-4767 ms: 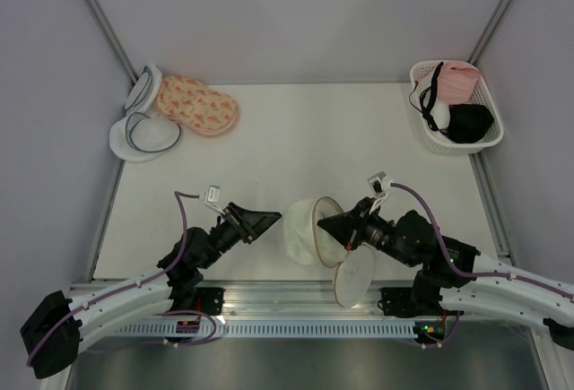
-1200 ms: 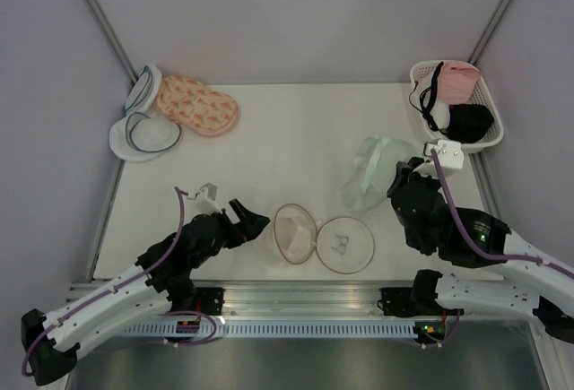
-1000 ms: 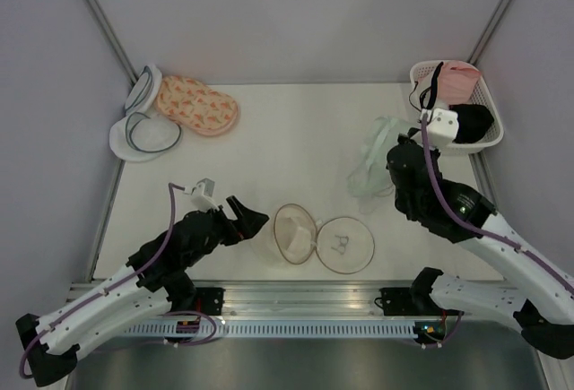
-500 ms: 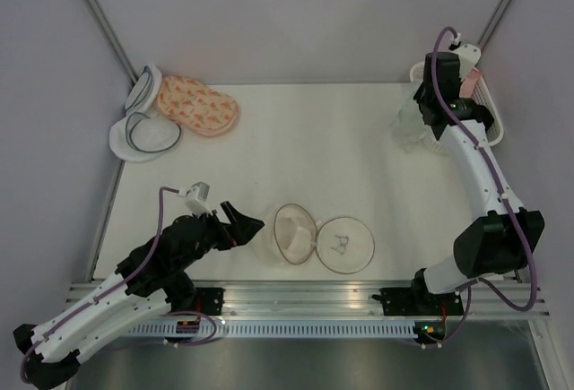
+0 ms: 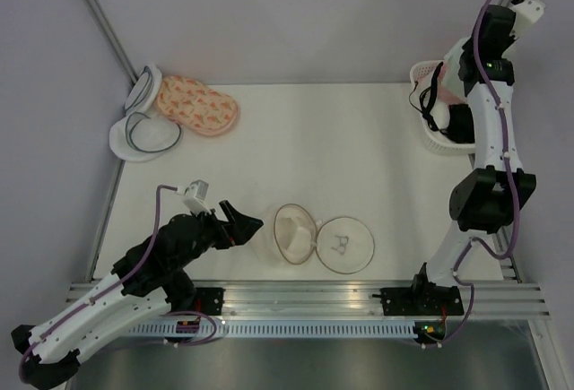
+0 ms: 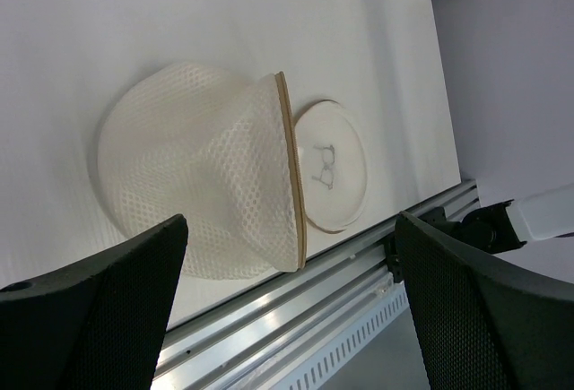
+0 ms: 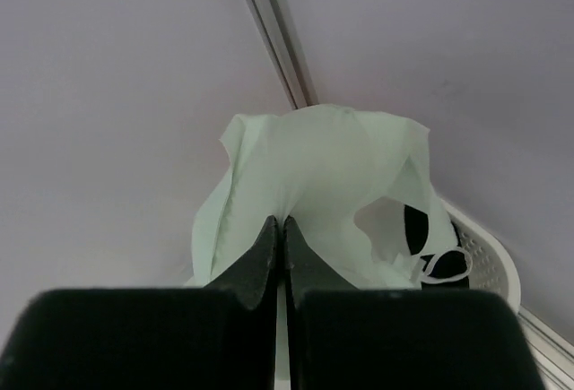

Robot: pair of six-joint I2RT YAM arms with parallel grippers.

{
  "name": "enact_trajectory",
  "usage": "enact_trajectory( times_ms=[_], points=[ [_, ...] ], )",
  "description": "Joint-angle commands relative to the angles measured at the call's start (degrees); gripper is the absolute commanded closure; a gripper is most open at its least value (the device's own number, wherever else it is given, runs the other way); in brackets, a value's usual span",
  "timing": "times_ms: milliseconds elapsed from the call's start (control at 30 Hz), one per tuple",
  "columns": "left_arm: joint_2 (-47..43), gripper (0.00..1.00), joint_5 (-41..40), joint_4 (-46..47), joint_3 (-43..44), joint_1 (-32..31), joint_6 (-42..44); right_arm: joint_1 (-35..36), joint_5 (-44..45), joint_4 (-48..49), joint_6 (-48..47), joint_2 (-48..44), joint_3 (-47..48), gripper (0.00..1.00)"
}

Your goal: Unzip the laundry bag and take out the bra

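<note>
The laundry bag (image 5: 294,233) lies open near the front edge, its white mesh dome (image 6: 197,175) tipped on its side, tan rim up. Its flat lid (image 5: 343,245) rests on the table beside it. My left gripper (image 5: 247,220) stands open just left of the bag; in the left wrist view the left gripper (image 6: 291,220) has nothing between its fingers. My right arm (image 5: 491,94) reaches high over the back right corner. The right gripper (image 7: 280,221) is shut on the pale mint bra (image 7: 309,161), which hangs from the fingertips above the basket.
A white basket (image 5: 430,134) at the back right holds a black bra and a pink garment. At the back left lie a pink patterned pouch (image 5: 197,105) and two white pouches with dark rims (image 5: 142,132). The metal rail (image 5: 296,299) runs along the front edge.
My right arm has swung up and back, carrying the bra from the table's right side to high over the basket. The left arm has stayed beside the open bag.
</note>
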Motion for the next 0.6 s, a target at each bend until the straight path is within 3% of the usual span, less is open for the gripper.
enact_trajectory(
  times_ms=[0,267,500,567],
  points=[
    [-1.5,0.00,-1.0,-1.0,0.6,-0.1,2.3,-1.0,1.0,-0.3,0.6,7.3,1.2,1.00],
    [-3.2,0.00,-1.4,-1.1,-2.5,0.0,0.4,-2.1,-0.9,1.1,2.7,19.3,-4.1,1.00],
    [-3.3,0.00,-1.5,-1.0,-2.8,-0.1,0.6,-1.6,-3.8,2.3,5.1,17.0,-11.7,1.00],
    [-3.7,0.00,-1.5,-0.6,-2.9,0.0,0.7,-1.2,-3.2,3.6,5.2,14.2,-14.0,0.63]
  ],
)
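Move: The right hand, holding the pale green bra high up, has the white basket almost straight below: its middle about 3 cm ahead, 1 cm to the right and some 33 cm down. In the basket, the pink garment lies about 9 cm ahead and 1 cm to the right, the black garment about 5 cm to the right and 1 cm back. From the left hand the basket is some 40 cm ahead, 56 cm to the right and 12 cm lower. The right hand plunges some 28 cm into the basket, tipping about 30 degrees downward, fingers just starting to open. ##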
